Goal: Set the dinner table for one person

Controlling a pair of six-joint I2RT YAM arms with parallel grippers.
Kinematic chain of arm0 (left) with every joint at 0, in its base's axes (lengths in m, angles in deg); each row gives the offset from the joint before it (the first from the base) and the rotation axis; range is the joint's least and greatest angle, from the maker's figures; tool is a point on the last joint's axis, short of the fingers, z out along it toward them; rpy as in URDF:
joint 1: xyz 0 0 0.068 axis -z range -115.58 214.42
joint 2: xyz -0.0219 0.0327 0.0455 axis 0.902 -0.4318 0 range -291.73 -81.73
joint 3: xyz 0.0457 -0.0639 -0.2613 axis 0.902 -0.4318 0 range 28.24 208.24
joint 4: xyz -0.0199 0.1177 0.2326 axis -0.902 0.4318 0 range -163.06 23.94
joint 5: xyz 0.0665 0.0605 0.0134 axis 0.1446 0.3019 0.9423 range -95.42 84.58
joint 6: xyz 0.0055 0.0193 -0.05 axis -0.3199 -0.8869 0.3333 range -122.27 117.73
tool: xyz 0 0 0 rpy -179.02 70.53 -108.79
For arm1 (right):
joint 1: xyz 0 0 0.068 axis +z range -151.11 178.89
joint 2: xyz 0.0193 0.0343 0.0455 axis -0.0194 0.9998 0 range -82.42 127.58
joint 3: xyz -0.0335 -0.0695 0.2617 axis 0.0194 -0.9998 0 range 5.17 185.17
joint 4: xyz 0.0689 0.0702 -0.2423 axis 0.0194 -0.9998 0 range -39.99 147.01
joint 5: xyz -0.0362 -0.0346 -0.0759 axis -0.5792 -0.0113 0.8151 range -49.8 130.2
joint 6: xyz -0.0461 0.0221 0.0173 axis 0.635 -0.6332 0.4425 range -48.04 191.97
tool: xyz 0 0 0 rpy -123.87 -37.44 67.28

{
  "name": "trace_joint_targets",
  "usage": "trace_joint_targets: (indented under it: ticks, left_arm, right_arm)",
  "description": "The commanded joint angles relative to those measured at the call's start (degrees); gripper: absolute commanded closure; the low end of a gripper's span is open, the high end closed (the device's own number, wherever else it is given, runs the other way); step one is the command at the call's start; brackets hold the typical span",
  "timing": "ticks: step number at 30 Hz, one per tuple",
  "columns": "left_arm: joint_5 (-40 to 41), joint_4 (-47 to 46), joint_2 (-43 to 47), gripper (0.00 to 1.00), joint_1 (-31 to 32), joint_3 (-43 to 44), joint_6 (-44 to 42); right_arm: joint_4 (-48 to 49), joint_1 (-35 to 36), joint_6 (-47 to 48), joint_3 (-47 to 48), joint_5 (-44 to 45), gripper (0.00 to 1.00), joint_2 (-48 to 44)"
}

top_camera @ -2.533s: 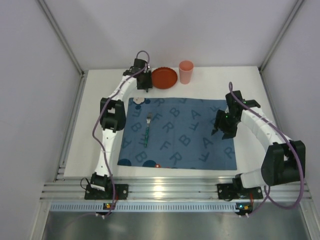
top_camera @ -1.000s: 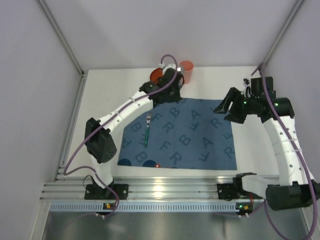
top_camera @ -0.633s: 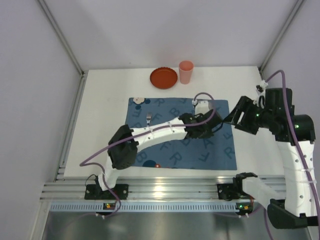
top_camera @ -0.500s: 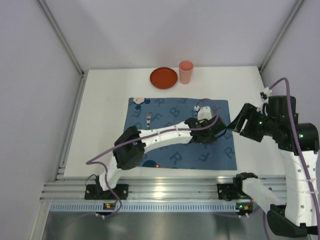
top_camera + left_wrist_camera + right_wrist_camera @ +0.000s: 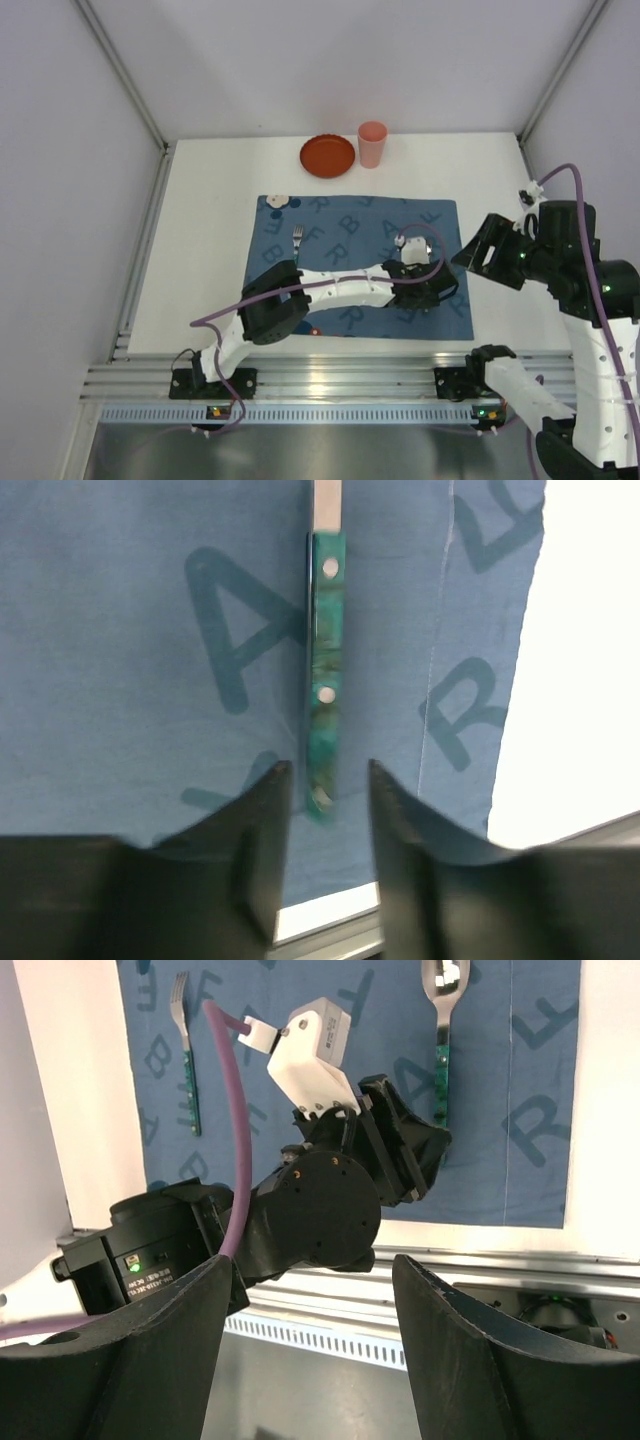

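A spoon with a green handle [image 5: 325,680] lies on the blue letter-printed mat [image 5: 340,225] near its right edge; it also shows in the right wrist view [image 5: 441,1030]. My left gripper [image 5: 328,780] is open, low over the mat, its jaws either side of the handle's end without touching it. It sits at the mat's near right in the top view [image 5: 425,295]. My right gripper [image 5: 315,1270] is open and empty, raised high at the right [image 5: 478,252]. A green-handled fork [image 5: 296,240] lies on the mat's left part. The white dinner table [image 5: 200,230] carries everything.
A red plate [image 5: 328,156] and a pink cup [image 5: 372,144] stand at the table's back edge. The left arm stretches across the near half of the mat. An aluminium rail [image 5: 330,382] runs along the near edge. Grey walls enclose the table.
My left arm has swung from the plate at the back across the mat to the spoon at the near right. My right arm has lifted up and drawn back to the right.
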Motion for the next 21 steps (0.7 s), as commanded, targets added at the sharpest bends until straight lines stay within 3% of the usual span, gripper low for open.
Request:
trace_joint_targets:
  ticks: [1, 5, 9, 12, 16, 21]
  left_arm:
    - [-0.43, -3.67, 2.10, 0.52, -0.14, 2.60, -1.61]
    - [2.29, -2.00, 8.85, 0.39, -0.57, 2.35, -4.51]
    - [3.17, 1.06, 16.95, 0.35, -4.08, -2.74, -6.27]
    - [3.35, 2.57, 23.63, 0.35, -11.36, -8.54, -9.43]
    - [-4.89, -5.40, 30.14, 0.36, -30.07, -18.11, -16.09]
    - [-14.74, -9.90, 23.84, 0.38, -48.26, -12.44, -22.53]
  right_arm:
    - [-6.69, 0.90, 0.56, 3.42, 1.10, 0.33, 1.06]
    - [-5.81, 0.90, 0.65, 5.18, 1.80, 0.34, 2.29]
    - [-3.97, 0.73, 0.56, 6.59, 2.85, 0.34, 3.61]
    - [-1.42, 0.73, 0.04, 6.33, 3.29, 0.34, 4.75]
    - [3.06, 0.73, -1.54, 4.05, 3.29, 0.33, 6.94]
    - [7.01, 0.38, -3.74, 2.38, 4.43, 0.33, 11.33]
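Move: The plate lies far out from the left hand, roughly 50 cm ahead and 25 cm to its left, flat on the table at about fingertip height. Beside it the cup stands some 49 cm ahead and 12 cm left of this hand. The spoon's middle is about 6 cm ahead of this hand, its handle between the part-open fingers, and the fork is some 13 cm ahead and 33 cm left. From the right hand the plate is about 53 cm ahead, 28 cm left and 25 cm below. Straight up off the spoon handle first, the left hand spreads its part-open fingers wide, then swings forward and left across the mat towards the plate, ending roughly 25 cm farther out, 28 cm left and 15 cm higher. The wrist turns some 25 degrees counter-clockwise and tips up a little. The right hand eases about 4 cm forward, still open and empty. ##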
